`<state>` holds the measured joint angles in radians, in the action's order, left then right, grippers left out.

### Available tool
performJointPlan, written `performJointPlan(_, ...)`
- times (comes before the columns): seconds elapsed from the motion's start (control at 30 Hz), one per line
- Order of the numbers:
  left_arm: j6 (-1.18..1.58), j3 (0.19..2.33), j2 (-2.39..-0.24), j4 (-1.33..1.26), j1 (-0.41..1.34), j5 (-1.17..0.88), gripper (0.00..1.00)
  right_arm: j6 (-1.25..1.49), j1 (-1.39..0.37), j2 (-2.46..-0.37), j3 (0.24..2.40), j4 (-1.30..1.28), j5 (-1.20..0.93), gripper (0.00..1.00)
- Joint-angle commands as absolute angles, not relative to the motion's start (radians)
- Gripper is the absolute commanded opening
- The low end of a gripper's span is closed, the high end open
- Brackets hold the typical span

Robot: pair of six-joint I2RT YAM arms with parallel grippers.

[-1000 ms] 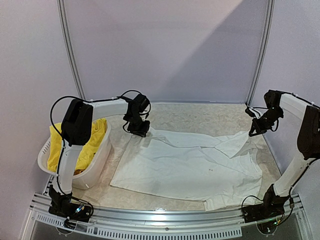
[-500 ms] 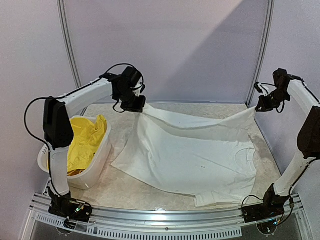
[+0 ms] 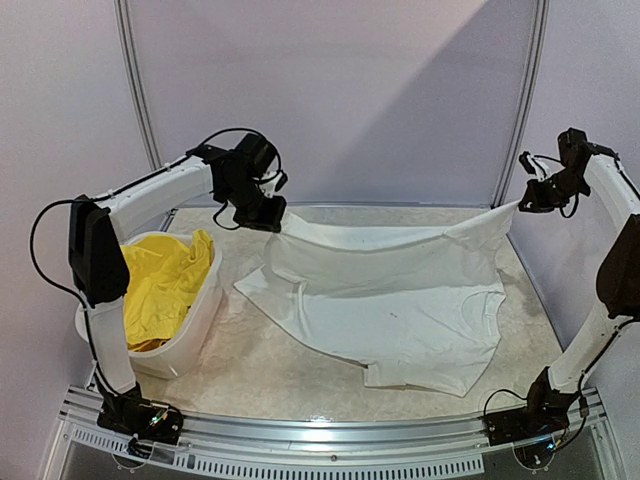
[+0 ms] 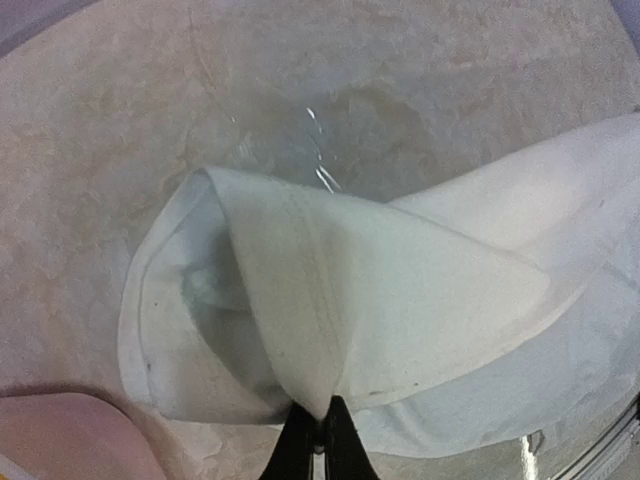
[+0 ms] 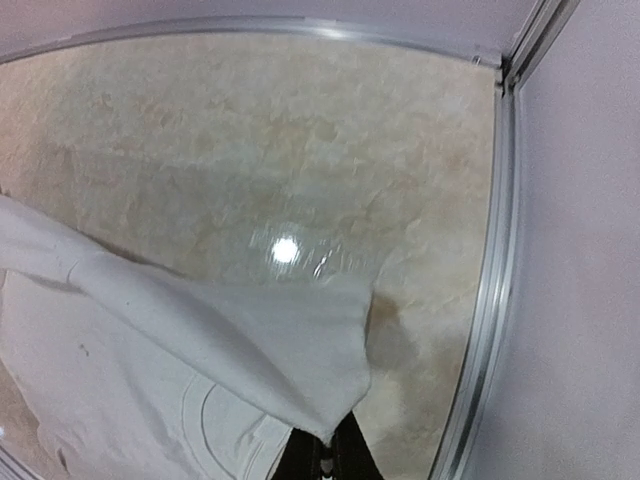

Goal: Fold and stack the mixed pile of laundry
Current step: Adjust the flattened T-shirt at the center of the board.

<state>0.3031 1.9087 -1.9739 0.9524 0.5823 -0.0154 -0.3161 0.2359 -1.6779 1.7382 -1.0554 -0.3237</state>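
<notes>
A white T-shirt [image 3: 400, 300] hangs stretched between both arms above the table, its lower part resting on the tabletop. My left gripper [image 3: 268, 222] is shut on the shirt's far left corner [image 4: 300, 330], the cloth bunched between its black fingers [image 4: 345, 455]. At the far right, raised high, my right gripper [image 3: 522, 204] is shut on the other corner [image 5: 330, 400]. The collar shows in the right wrist view [image 5: 215, 420]. Yellow shorts [image 3: 160, 285] lie in the basket on the left. No navy or pink piece is in view.
A white slotted plastic basket [image 3: 195, 325] stands at the left of the table. An aluminium rail [image 3: 300, 440] runs along the near edge, and a metal frame edge [image 5: 485, 300] borders the table on the right. Grey walls close the back.
Both arms have lifted and moved back, raising the T-shirt's far edge off the table and pulling it taut. The shirt's near edge slid away from the front rail.
</notes>
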Motion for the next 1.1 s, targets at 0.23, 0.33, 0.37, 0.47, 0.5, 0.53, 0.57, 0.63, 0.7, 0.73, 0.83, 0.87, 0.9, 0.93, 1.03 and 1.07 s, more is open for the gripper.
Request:
performJointPlan(0.23,0.377,1.641,-1.853,1.011,0.789,-0.092,0.03,-0.383,0.238,-1.341,1.407,-1.084,-0.272,0.0)
performJointPlan(0.33,0.385,1.622,-1.859,1.023,0.795,-0.077,0.23,-0.385,0.238,-1.3,1.356,-1.08,-0.273,0.0)
performJointPlan(0.37,0.376,1.632,-1.874,1.032,0.789,-0.042,0.29,-0.384,0.238,-1.302,1.335,-1.07,-0.272,0.0)
performJointPlan(0.47,0.344,1.696,-1.939,1.091,0.764,-0.003,0.34,-0.38,0.239,-1.34,1.288,-1.042,-0.278,0.0)
performJointPlan(0.5,0.337,1.713,-1.961,1.097,0.757,-0.006,0.35,-0.376,0.238,-1.353,1.281,-1.039,-0.287,0.0)
performJointPlan(0.53,0.332,1.725,-1.974,1.098,0.752,-0.011,0.35,-0.373,0.239,-1.371,1.277,-1.036,-0.296,0.0)
performJointPlan(0.57,0.33,1.734,-1.986,1.098,0.749,-0.023,0.35,-0.372,0.238,-1.383,1.276,-1.034,-0.305,0.0)
performJointPlan(0.63,0.335,1.74,-2.004,1.107,0.747,-0.06,0.33,-0.366,0.238,-1.405,1.267,-1.018,-0.317,0.0)
performJointPlan(0.7,0.345,1.718,-2.004,1.108,0.751,-0.107,0.31,-0.362,0.239,-1.415,1.261,-1.012,-0.326,0.0)
performJointPlan(0.73,0.356,1.692,-1.994,1.099,0.753,-0.124,0.3,-0.361,0.238,-1.418,1.257,-1.008,-0.329,0.0)
performJointPlan(0.83,0.392,1.575,-1.939,1.046,0.764,-0.173,0.3,-0.358,0.238,-1.427,1.24,-0.995,-0.34,0.0)
performJointPlan(0.87,0.417,1.535,-1.916,1.021,0.773,-0.186,0.3,-0.356,0.238,-1.43,1.237,-0.993,-0.347,0.0)
performJointPlan(0.9,0.433,1.497,-1.895,0.986,0.782,-0.192,0.31,-0.355,0.238,-1.435,1.236,-0.993,-0.352,0.0)
performJointPlan(0.93,0.447,1.466,-1.875,0.964,0.792,-0.193,0.33,-0.353,0.238,-1.438,1.238,-0.992,-0.357,0.0)
performJointPlan(1.03,0.486,1.379,-1.844,0.88,0.817,-0.194,0.42,-0.353,0.238,-1.446,1.234,-0.989,-0.363,0.0)
performJointPlan(1.07,0.496,1.356,-1.843,0.848,0.823,-0.198,0.44,-0.353,0.238,-1.447,1.231,-0.987,-0.364,0.0)
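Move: Both hands still pinch the T-shirt's far corners in the air, left about 18 cm and right about 24 cm above the board. The spread T-shirt's middle lies some 9 cm back and 24 cm right of the left hand, and 9 cm back and 29 cm left of the right. From the left hand its near edge is about 26 cm back and 25 cm right; the laundry basket is 12 cm back and 26 cm left. Left sweeps some 17 cm back and down, letting its corner go; right, still pinching, follows about 9 cm. ##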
